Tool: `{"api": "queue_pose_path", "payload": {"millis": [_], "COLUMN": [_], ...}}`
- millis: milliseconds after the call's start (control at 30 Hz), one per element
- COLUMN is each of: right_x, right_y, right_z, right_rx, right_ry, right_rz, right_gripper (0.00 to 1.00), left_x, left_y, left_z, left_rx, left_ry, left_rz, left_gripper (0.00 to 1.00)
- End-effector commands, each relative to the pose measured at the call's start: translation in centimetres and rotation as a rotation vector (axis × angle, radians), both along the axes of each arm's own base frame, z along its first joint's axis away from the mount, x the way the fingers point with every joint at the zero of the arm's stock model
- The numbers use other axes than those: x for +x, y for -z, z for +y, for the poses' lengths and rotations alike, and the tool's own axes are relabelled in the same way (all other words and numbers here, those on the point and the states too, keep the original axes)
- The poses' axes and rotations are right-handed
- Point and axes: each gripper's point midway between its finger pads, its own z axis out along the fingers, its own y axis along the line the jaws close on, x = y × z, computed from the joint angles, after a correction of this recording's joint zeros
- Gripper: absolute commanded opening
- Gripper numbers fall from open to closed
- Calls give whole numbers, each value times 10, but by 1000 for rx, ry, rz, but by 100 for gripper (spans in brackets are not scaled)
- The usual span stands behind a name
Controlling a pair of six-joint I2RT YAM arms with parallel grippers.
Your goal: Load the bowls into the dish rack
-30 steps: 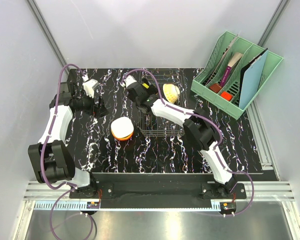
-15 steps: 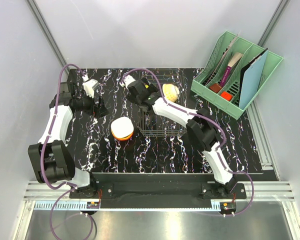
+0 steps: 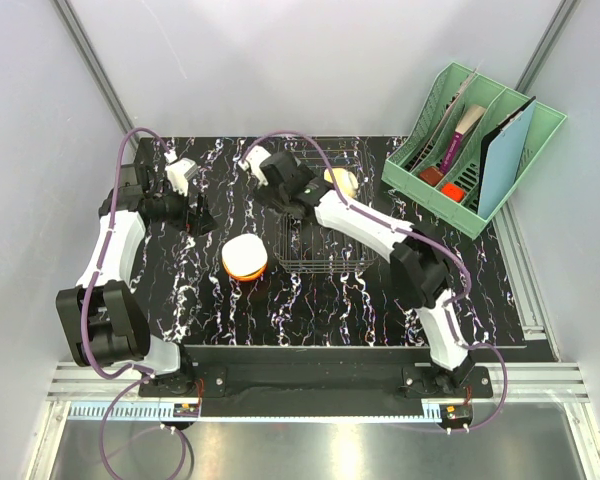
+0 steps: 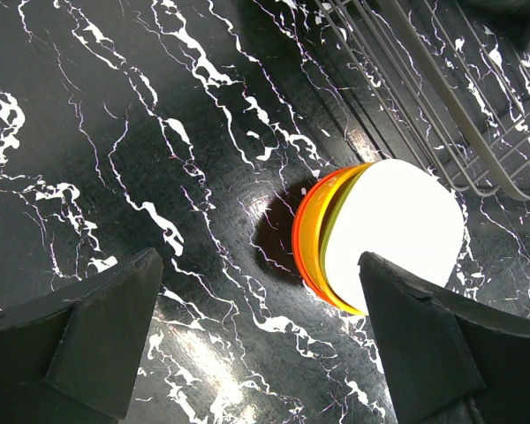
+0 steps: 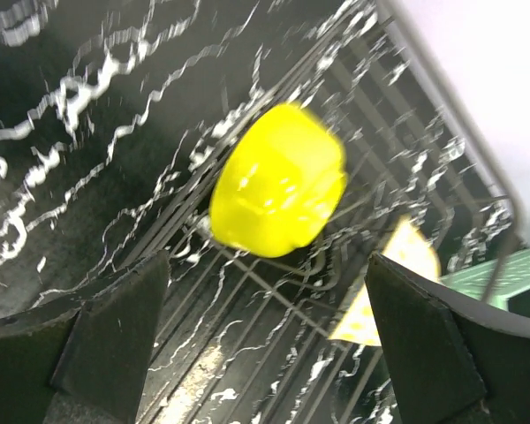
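The dish rack [image 3: 330, 245], a dark wire basket, sits mid-table. In the right wrist view a yellow bowl [image 5: 278, 181] lies tilted on the rack wires [image 5: 247, 353], with a cream dotted bowl [image 5: 389, 283] beside it. The cream bowl [image 3: 343, 181] also shows from above at the rack's far end. My right gripper [image 5: 267, 265] hangs open above the rack [image 3: 302, 196], holding nothing. A stack of orange, yellow and white bowls [image 3: 244, 258] stands on the table left of the rack. My left gripper [image 4: 258, 265] is open and empty [image 3: 200, 220], just left of that stack [image 4: 380, 234].
A mint-green file organiser [image 3: 472, 150] with books and small items stands at the far right corner. The black marbled table [image 3: 230, 310] ends at grey walls on the left, right and back. The rack's corner [image 4: 442, 88] lies close to the bowl stack.
My right gripper has drawn back from the yellow bowl, toward the rack's far left, with its jaws wide. The left arm and the bowl stack have not moved.
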Motion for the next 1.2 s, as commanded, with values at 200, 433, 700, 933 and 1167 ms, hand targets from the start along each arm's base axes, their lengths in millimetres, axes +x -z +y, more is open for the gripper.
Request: {"api": "queue_pose_path", "payload": {"millis": [200,433,700,933,1167], "right_x": [49,67,29,7,0], "right_y": [-180,-167,-133,-133,-136], "right_z": [-111,-215,-248,-268,-272], "right_rx": [125,151,15,39,41], "right_ry": [293,400,345,369,367], "right_rz": [-404,-336,-269,-265,-268], "right_gripper": [100,99,100,100,100], "left_x": [-1,-23,-21,-25,-26], "left_y": [32,66,60,69,68], "left_z": [13,-17,-44,-47,-47], "left_rx": [120,211,236,250,259], "left_ry": [-10,138,207,222,225], "left_rz": [79,165,144,170,167], "left_gripper": [98,98,96,80,65]}}
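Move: The white bowl tops the stack about 7 cm back and 8 cm to the right of the left hand, some 10 cm below it. The dish rack's middle is roughly 28 cm to the left hand's right and 3 cm ahead. In the rack the yellow bowl sits about 21 cm right, 8 cm ahead. From the right hand, the white bowl is some 17 cm back and 8 cm left. Left hand sinks 8 cm, rightward and back to the white bowl, part-closing; right retreats 27 cm rightward, rising. ##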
